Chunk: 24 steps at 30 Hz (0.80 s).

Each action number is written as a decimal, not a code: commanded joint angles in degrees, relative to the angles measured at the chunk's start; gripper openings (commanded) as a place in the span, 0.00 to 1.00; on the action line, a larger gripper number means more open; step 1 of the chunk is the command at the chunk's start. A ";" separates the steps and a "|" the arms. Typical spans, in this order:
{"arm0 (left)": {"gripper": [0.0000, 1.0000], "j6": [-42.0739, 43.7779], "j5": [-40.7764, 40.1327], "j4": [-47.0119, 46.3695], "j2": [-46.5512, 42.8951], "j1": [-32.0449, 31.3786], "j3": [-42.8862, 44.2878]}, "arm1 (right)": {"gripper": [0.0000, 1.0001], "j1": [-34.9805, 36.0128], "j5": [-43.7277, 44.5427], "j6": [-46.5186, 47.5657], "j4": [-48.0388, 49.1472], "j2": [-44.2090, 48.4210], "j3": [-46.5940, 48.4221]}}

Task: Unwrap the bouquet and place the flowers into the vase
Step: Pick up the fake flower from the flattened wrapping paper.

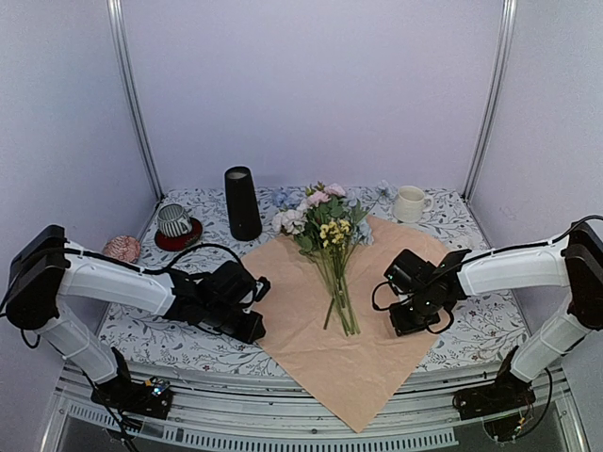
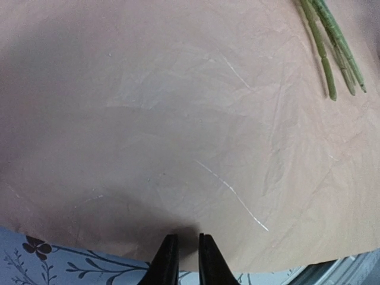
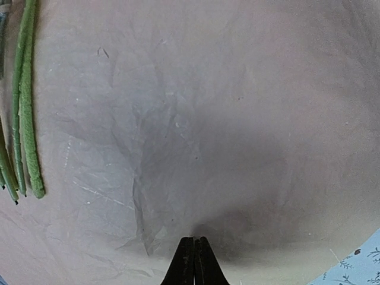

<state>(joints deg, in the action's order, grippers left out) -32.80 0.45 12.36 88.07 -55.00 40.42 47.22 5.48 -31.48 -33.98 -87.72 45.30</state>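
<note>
The bouquet's paper (image 1: 353, 372) lies spread flat, tan side up, and no ribbon shows. On it rest the flowers (image 1: 325, 224), pink, white, blue and yellow, with their green stems (image 1: 340, 299) pointing toward the near edge. The black vase (image 1: 242, 202) stands upright behind the paper's left corner. At the paper's left edge my left gripper (image 1: 254, 328) (image 2: 189, 238) hovers low, jaws a narrow gap apart with nothing between them. My right gripper (image 1: 403, 322) (image 3: 194, 240) is shut, tips down on the paper (image 3: 237, 119) right of the stems (image 3: 27, 119). Stem ends (image 2: 332, 53) show top right in the left wrist view.
A cream mug (image 1: 410, 202) stands at the back right. A striped cup (image 1: 174, 218) on a red saucer and a pink ball-like object (image 1: 121, 248) sit at the back left. The floral tablecloth (image 1: 141, 325) ends at a metal rail along the near edge.
</note>
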 commanded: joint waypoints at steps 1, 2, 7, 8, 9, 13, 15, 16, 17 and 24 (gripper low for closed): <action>0.17 -1.56 1.81 -3.09 -5.71 0.59 -1.37 | 0.03 -0.10 3.28 0.02 -0.71 4.25 3.21; 0.19 -1.68 2.81 -4.92 -7.70 0.60 -2.13 | 0.03 -0.07 3.68 0.28 -0.41 5.56 3.65; 0.37 -3.03 3.21 -12.08 -12.79 0.68 -3.67 | 0.03 -0.16 6.88 3.38 4.19 12.00 4.87; 0.43 -3.31 2.59 -12.92 -12.85 0.75 -3.48 | 0.03 -0.13 7.68 3.86 5.56 12.95 5.36; 0.48 -3.62 1.74 -14.08 -12.72 0.73 -3.19 | 0.03 -0.15 8.27 4.61 7.09 14.06 5.57; 0.91 -7.27 0.35 -22.43 -12.34 0.51 -3.73 | 0.05 -0.20 10.61 7.27 20.46 18.22 3.20; 0.98 -11.19 0.00 -29.08 -12.01 0.18 -5.72 | 0.20 -0.30 10.21 8.62 28.39 18.80 0.71; 0.98 -14.10 -0.88 -31.83 -11.65 0.16 -6.64 | 0.24 -0.63 9.24 9.18 31.08 17.96 0.37; 0.98 -16.25 -1.90 -33.46 -11.23 0.32 -7.12 | 0.25 -1.09 7.22 9.34 32.75 16.62 0.74; 0.98 -18.17 -4.08 -35.87 -8.63 2.80 -7.23 | 0.24 -1.64 -0.80 11.30 35.51 4.27 9.69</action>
<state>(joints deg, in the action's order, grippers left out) -48.86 -2.04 -18.06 78.48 -54.00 33.93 45.87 8.82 -21.98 -3.29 -78.04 50.13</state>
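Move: Ahead and between the hands lies the stem bundle of the fake flowers, about level in height: its middle some 12 cm forward and 12 cm left of the right hand, and 12 cm forward and 17 cm right of the left hand. Counted from the right hand, the yellow blossoms are roughly 30 cm ahead and 12 cm left, and the mug 37 cm ahead and 9 cm right. From the left hand, the black vase stands around 32 cm ahead, 6 cm left. Lifting off the flattened wrapping paper, the right hand climbs about 17 cm while going forward and then left towards the stems, its fingers tilting up forward and inward and parting to a small gap. The left hand also rises, some 11 cm, then eases forward and right towards the stems, rolling its fingers inward by about 30 degrees and opening wide. ##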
